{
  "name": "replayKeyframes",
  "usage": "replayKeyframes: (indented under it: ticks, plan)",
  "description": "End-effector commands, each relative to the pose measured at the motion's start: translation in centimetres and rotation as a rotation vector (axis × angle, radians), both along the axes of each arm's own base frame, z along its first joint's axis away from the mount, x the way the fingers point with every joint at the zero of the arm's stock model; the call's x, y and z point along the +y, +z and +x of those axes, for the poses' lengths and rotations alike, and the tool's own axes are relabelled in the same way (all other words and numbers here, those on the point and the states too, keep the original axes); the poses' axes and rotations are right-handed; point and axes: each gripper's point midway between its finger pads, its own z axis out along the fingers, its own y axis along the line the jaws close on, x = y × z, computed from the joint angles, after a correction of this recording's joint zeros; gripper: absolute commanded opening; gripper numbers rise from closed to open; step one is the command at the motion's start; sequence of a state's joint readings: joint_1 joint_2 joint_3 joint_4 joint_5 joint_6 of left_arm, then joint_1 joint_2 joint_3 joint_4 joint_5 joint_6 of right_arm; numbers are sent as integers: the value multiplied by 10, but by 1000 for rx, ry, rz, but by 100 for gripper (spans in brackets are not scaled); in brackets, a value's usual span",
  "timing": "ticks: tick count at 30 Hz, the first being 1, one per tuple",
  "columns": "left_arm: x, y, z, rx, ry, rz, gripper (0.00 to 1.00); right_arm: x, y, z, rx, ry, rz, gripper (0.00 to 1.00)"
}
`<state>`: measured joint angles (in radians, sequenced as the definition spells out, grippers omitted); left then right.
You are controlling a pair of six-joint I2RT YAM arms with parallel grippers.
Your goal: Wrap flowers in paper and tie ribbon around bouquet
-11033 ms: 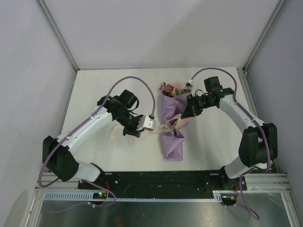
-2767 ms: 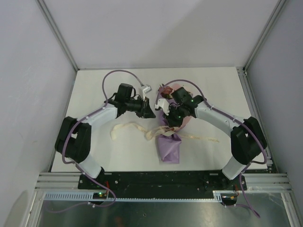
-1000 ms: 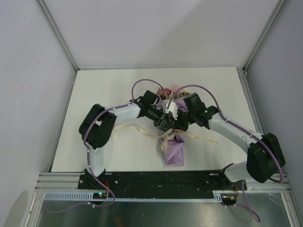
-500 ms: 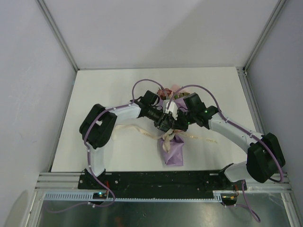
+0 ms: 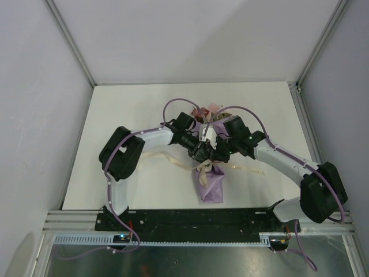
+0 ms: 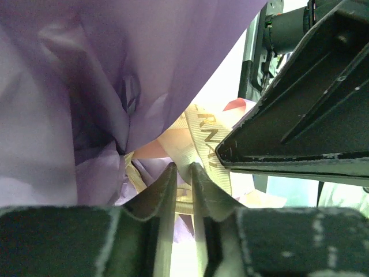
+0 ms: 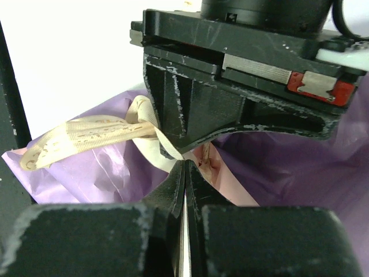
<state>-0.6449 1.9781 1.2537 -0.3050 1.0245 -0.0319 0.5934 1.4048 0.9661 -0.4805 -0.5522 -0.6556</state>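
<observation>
The bouquet (image 5: 211,183) lies in the middle of the table as a lilac paper cone (image 6: 86,69), with the flowers (image 5: 206,110) at its far end. The cream ribbon (image 5: 201,168) loops around the pinched waist. Both grippers meet there, fingertip to fingertip. My left gripper (image 5: 202,153) (image 6: 183,168) has its jaws close together with a ribbon strand (image 6: 203,134) running between the tips. My right gripper (image 5: 215,152) (image 7: 184,164) is shut, and a ribbon strand (image 7: 167,147) runs into its tips. A pink paper flap (image 7: 233,186) shows under them.
One loose ribbon tail (image 5: 168,157) trails left on the white table (image 5: 127,115), another (image 5: 251,169) trails right. Each wrist view is partly blocked by the other gripper's black body (image 6: 300,115) (image 7: 230,86). Grey walls close in the table on three sides.
Both grippers stay at the bouquet's waist. The left wrist has shifted slightly right and closer to the right gripper. The ribbon loop sits a little lower on the cone.
</observation>
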Motion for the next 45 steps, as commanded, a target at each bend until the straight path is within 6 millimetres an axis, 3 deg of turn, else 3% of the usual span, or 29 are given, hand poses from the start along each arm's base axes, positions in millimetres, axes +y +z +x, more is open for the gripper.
replayKeyframes:
  ticks: [1, 4, 9, 17, 22, 26, 31, 38, 45]
  plan:
    - [-10, 23, 10, -68, -23, -64, 16, 3, 11, -2, -36, 33, 36, 0]
    - [-10, 34, 14, -76, -16, -82, 8, 1, 9, -3, -36, 34, 31, 0]
    - [-8, 46, 18, -91, -5, -101, 4, -3, 8, -4, -39, 35, 27, 0]
    - [1, 43, 36, -92, 65, -67, 0, -8, 5, -5, -39, 36, 12, 0]
    - [5, 42, 46, -89, 102, -51, 0, -13, 6, -7, -41, 44, 2, 17]
    - [4, 39, 45, -74, 114, -34, 0, -13, 22, -10, -53, 32, 39, 42]
    - [5, 34, 49, -67, 141, -6, 0, -6, 41, -36, 33, 41, 92, 60]
    - [4, 32, 53, -68, 159, 7, 0, 12, 35, -79, 174, 73, 52, 64]
    - [5, 31, 52, -74, 160, 11, 0, 32, 19, -68, 212, -62, 20, 65]
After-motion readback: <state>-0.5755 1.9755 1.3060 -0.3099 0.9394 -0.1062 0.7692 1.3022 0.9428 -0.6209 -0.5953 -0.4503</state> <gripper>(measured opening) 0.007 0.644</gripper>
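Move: The ribbon strand that the left hand is closing on lies right at its fingertips; the ribbon knot is about 2 cm back, 1 cm right and 2 cm below, the flowers some 19 cm ahead and 3 cm right. From the right hand, which still pinches another strand, the ribbon loop lies about 6 cm back, 3 cm left and slightly lower; the paper's near end is some 12 cm back, level sideways, 7 cm below. Left pinches its ribbon strand, drawing 4 cm forward; right lets go, backing about 9 cm towards the loop. ##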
